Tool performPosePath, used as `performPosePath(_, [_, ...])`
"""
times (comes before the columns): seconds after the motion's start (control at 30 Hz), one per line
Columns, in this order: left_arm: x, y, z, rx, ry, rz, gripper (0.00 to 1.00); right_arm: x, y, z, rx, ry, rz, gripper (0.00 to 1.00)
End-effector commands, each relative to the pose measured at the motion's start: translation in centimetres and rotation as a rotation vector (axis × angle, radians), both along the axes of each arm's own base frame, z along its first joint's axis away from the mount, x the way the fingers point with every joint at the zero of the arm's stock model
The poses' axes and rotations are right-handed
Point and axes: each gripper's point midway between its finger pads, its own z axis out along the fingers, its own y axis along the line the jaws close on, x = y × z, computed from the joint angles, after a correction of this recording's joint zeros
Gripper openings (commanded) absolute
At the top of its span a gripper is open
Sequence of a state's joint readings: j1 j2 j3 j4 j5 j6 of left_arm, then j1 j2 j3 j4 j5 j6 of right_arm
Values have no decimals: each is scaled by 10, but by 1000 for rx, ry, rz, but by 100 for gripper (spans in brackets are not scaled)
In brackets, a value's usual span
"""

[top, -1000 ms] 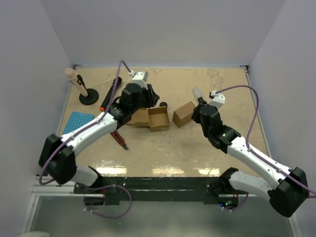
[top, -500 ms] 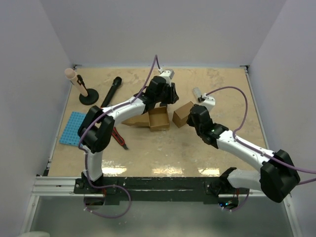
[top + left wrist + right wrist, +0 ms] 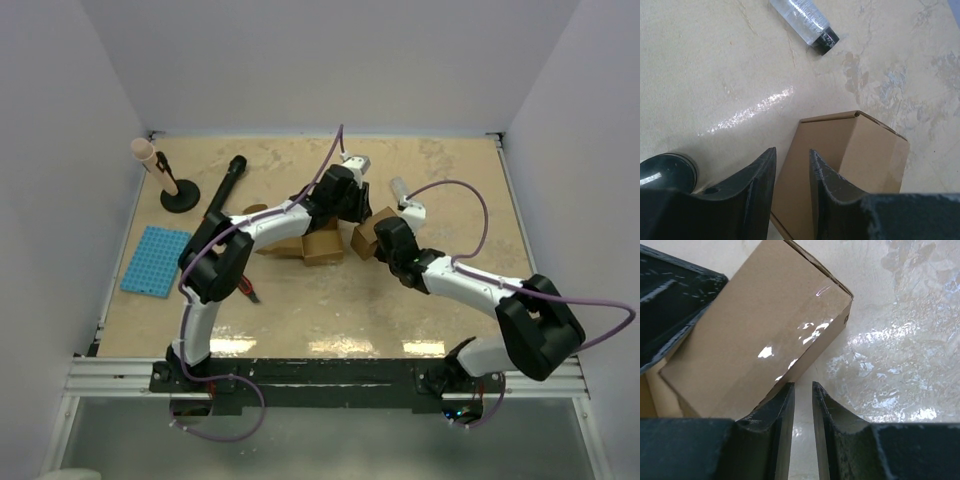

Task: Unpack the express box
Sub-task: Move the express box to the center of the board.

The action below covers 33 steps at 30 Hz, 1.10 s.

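Note:
The open express box [image 3: 320, 247] lies mid-table, its flap spread to the left. Right of it sits a small closed brown carton [image 3: 364, 238]. My left gripper [image 3: 352, 212] reaches over it from the far side. In the left wrist view the left gripper [image 3: 790, 152] is open by a narrow gap over the carton [image 3: 865, 150]'s edge, with nothing pinched. My right gripper [image 3: 803, 386] is open by a slit with bare table showing through. Its left finger [image 3: 775, 415] rests against the carton [image 3: 755, 340]'s lower edge.
A clear bottle [image 3: 400, 187] with a black cap [image 3: 826, 42] lies behind the carton. A black round cap [image 3: 665, 172] sits beside my left fingers. To the left are a microphone [image 3: 225, 183], a stand [image 3: 178, 195], a blue mat [image 3: 155, 260] and a cutter [image 3: 245, 285].
My left arm swung right from above the open express box to the small carton. My right gripper moved in against the carton and its jaws narrowed.

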<state>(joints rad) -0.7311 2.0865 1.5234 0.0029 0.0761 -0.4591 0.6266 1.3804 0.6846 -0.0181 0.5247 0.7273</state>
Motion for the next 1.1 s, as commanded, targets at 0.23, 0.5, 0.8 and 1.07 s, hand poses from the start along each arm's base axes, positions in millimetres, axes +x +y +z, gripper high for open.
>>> performPosePath(0.23, [-43,-19,5,-51,13,-91,37,19,10,13,67,-48,4,26])
performPosePath(0.5, [-87,-10,14,-86,43,-91,37,1,10,41,102,-85,73,26])
performPosePath(0.8, [-137,7,11,-92,86,-72,37,-45,11,31,138,-4,176,24])
performPosePath(1.07, [-177,10,25,-111,78,-62,37,-87,29,15,191,61,237,24])
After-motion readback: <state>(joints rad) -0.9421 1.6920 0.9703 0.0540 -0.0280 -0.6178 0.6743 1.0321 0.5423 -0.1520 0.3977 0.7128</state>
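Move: The closed express box sits between my hands: its middle is about 5 cm back and 3 cm right of my left hand, and 3 cm ahead and 4 cm left of my right, a few centimetres below both. From my left hand, the open box lies some 9 cm left and 6 cm back, the black cylinder 7 cm left and 2 cm ahead, the small bottle 9 cm ahead and 10 cm right. Working the express box between my two hands, I draw my left hand back about 16 cm, drifting slightly left and down, its fingers along the box's left side. My right hand first dips 2 cm, then rises between 4 and 5 cm while backing about 6 cm and turning some 10 degrees counter-clockwise, ending against the box's right side. Both grippers keep their openings. ##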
